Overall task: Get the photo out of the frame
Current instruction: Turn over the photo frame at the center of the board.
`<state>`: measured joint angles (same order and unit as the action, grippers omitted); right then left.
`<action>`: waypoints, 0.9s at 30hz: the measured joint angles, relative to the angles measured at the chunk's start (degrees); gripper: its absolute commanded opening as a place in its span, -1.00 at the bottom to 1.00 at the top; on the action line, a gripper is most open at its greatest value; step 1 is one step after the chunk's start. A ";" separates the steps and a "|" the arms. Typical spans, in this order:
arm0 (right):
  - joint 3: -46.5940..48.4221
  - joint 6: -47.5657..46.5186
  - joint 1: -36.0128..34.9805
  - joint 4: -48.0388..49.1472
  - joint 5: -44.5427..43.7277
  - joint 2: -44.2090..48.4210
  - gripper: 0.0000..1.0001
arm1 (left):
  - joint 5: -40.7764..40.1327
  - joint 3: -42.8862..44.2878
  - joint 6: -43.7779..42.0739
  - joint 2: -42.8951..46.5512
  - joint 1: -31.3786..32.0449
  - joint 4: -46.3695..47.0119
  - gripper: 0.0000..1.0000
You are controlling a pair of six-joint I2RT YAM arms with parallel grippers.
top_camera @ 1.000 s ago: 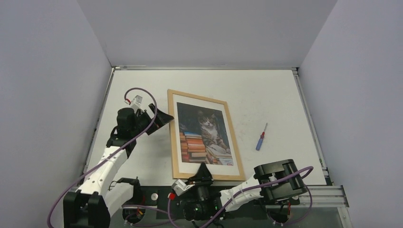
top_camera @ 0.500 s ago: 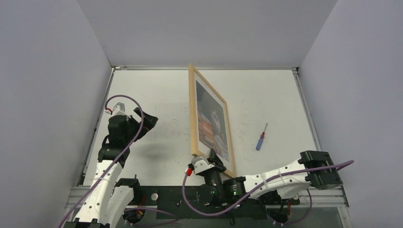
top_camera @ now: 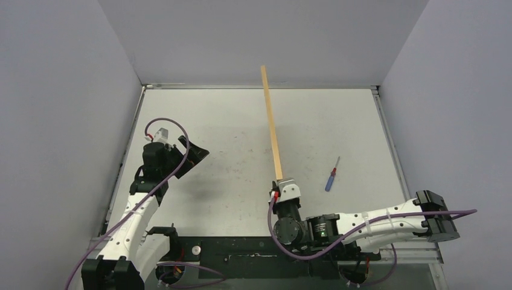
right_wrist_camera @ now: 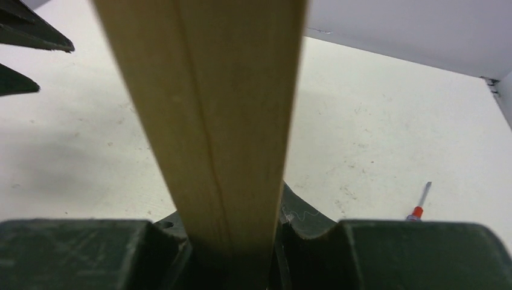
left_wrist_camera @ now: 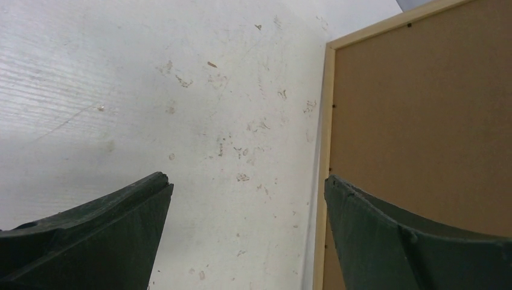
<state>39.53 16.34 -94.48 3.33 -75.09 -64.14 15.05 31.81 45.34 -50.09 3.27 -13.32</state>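
Observation:
The frame [top_camera: 272, 124] stands upright on edge, so from above it shows only as a thin light-wood strip running from the table's middle toward the back wall. My right gripper [top_camera: 282, 184] is shut on its near end, and the moulding [right_wrist_camera: 205, 121] fills the space between the jaws. In the left wrist view the frame's back faces me: a pale wooden rail [left_wrist_camera: 323, 151] round a brown backing panel [left_wrist_camera: 422, 109]. The photo is hidden. My left gripper [top_camera: 194, 147] hangs open left of the frame, nothing between its fingers [left_wrist_camera: 246, 180].
A small screwdriver [top_camera: 331, 175] with a red and blue handle lies on the white table right of the frame, and it also shows in the right wrist view [right_wrist_camera: 419, 205]. Grey walls close in the table on three sides.
The frame lay flat with the cat photo facing up. My right gripper has tipped it up and swung it rightward until it stands on edge. The left gripper stayed open at the left.

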 measured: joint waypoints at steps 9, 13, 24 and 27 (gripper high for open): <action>-2.95 9.01 1.88 4.39 1.49 3.80 -1.00 | 6.05 -0.24 -0.02 -2.95 0.00 4.50 0.94; -6.40 18.10 3.10 7.34 0.55 4.79 -1.00 | 10.10 -0.28 -0.48 -6.88 0.00 7.02 0.93; -14.43 50.66 5.75 5.49 1.77 4.83 -1.00 | 17.42 -1.07 -1.22 -15.52 0.07 11.89 0.92; -14.53 57.86 5.95 3.37 2.23 3.06 -0.93 | 18.10 -1.33 -1.64 -17.40 0.39 12.68 0.91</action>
<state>24.99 74.19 -88.53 6.70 -72.86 -61.08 33.15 30.48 43.70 -67.48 3.66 -0.64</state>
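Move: The right gripper holds the upright photo frame by its near side, high up; the frame's middle is about 18 cm ahead, 3 cm left and 6 cm below. The board centre, over which the frame is to come down, lies some 20 cm ahead, 8 cm left and 22 cm below; the screwdriver about 12 cm ahead, 21 cm right, down on the board. From the empty left gripper the frame's middle is roughly 6 cm ahead and 25 cm right, about level. Keep the right gripper pinched on the frame's near side and roll it nearly 50 degrees, its left side rising, while lowering it about 6 cm, so the frame leans over back-side up. Bring the open left gripper right and down, about 5 cm and 4 cm, turning it slightly clockwise towards the frame's low left side, without closing it. ##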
